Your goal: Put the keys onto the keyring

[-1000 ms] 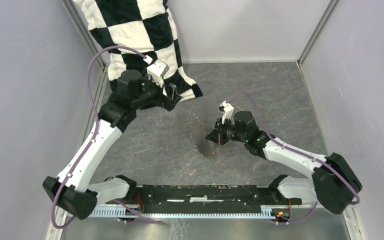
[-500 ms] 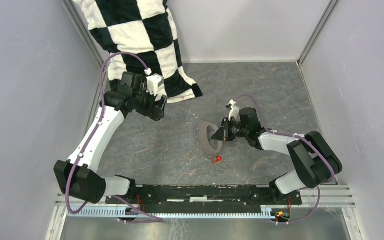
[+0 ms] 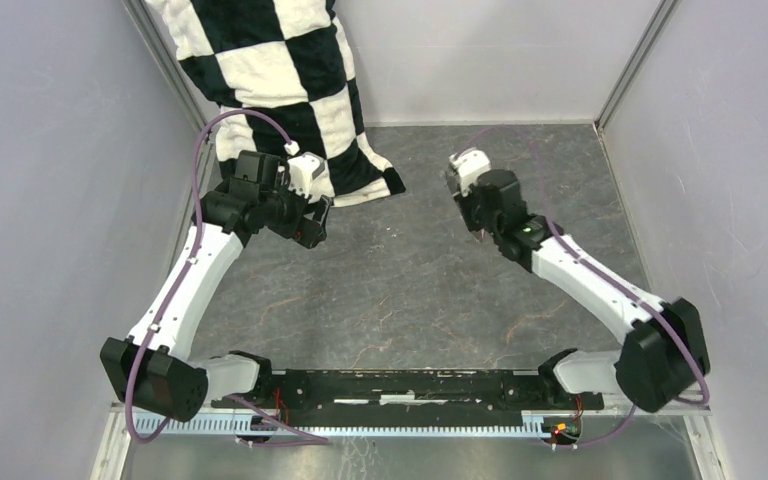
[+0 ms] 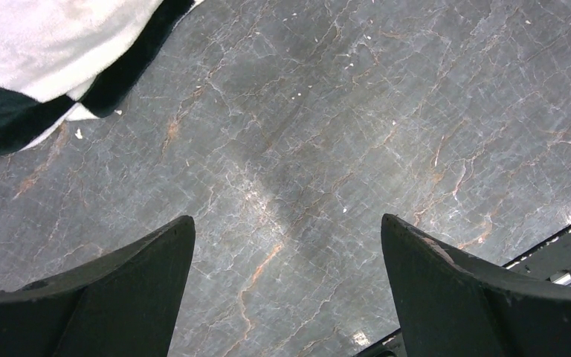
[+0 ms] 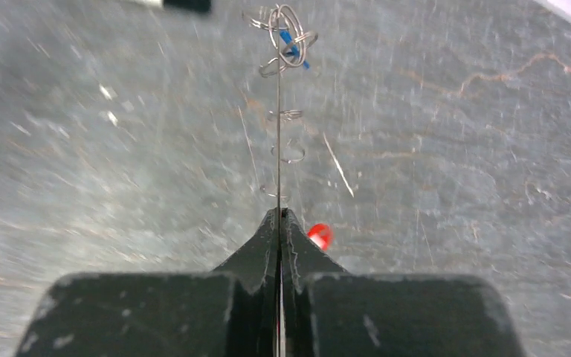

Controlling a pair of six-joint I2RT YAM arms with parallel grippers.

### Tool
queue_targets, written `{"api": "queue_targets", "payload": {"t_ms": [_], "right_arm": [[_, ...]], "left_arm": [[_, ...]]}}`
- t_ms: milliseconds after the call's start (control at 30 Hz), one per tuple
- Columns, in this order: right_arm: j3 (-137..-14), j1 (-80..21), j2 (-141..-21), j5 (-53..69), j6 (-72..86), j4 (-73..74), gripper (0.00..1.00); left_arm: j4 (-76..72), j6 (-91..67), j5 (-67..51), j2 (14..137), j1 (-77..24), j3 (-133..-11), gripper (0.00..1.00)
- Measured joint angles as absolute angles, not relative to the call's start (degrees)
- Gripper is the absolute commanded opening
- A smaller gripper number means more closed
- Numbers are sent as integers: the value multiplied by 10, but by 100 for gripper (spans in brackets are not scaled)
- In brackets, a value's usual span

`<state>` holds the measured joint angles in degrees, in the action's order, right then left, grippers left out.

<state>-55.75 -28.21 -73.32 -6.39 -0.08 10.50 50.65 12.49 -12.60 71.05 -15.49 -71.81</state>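
Note:
In the right wrist view my right gripper is shut on the keyring, a thin grey hoop seen edge-on that runs straight away from the fingertips. The blue key hangs among small wire loops at the hoop's far end. The red key shows just right of the fingertips; I cannot tell how it is attached. This view is blurred. My left gripper is open over bare stone with nothing between its fingers. In the top view it sits beside the cloth, and the right arm reaches toward the back.
A black-and-white checkered cloth lies in the back left corner, its edge also in the left wrist view. Grey walls enclose the marbled table. The black base rail runs along the near edge.
The right gripper has swung from the table's middle toward the back, carrying the keyring and keys with it. The left gripper has drawn back a little to the left, still open.

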Motion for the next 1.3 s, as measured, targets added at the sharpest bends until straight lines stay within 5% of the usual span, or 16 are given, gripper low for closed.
{"api": "queue_targets", "payload": {"t_ms": [367,667,767,800,1033,1300], "right_arm": [[-493,-473,-887,-353,-145,139,9],[-525,-655,-1032,-517,-137,161,55],[-554,-692,-1088,-558,-110,192,79],[-563,-698,-1096,-570,-100,201,97],[-618,-728,-1102,-575,-48,230,98],[-593,-738,-935,-350,-32,174,98]], "left_arm": [[509,128,-125,682,-154,-718,100],[510,130,-122,666,-154,-718,100],[510,131,-121,666,-152,-718,100],[510,131,-121,665,-152,-718,100],[510,132,-121,659,-151,-718,100],[510,132,-121,660,-151,-718,100]]}}
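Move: Pinched in the right fingers already, the keyring plate with its keys is bound for bare table about 10 cm back, 6 cm left and 17 cm below the right hand. The blanket's near corner lies roughly 7 cm ahead and 17 cm left of that hand at table height; a pale thin streak on the table is nearly straight beneath it. For the idle left hand the laying spot is some 28 cm right, 3 cm back and 19 cm down. Sinking about 16 cm while drawing back 11 cm and then easing left, the right hand rolls some 65 degrees, left side dropping, to lay the plate flat, and its fingers open wide to let go. Freed, the hand carries on left and back away from the plate, rising and undoing half the roll. The open left hand only lifts slightly. ##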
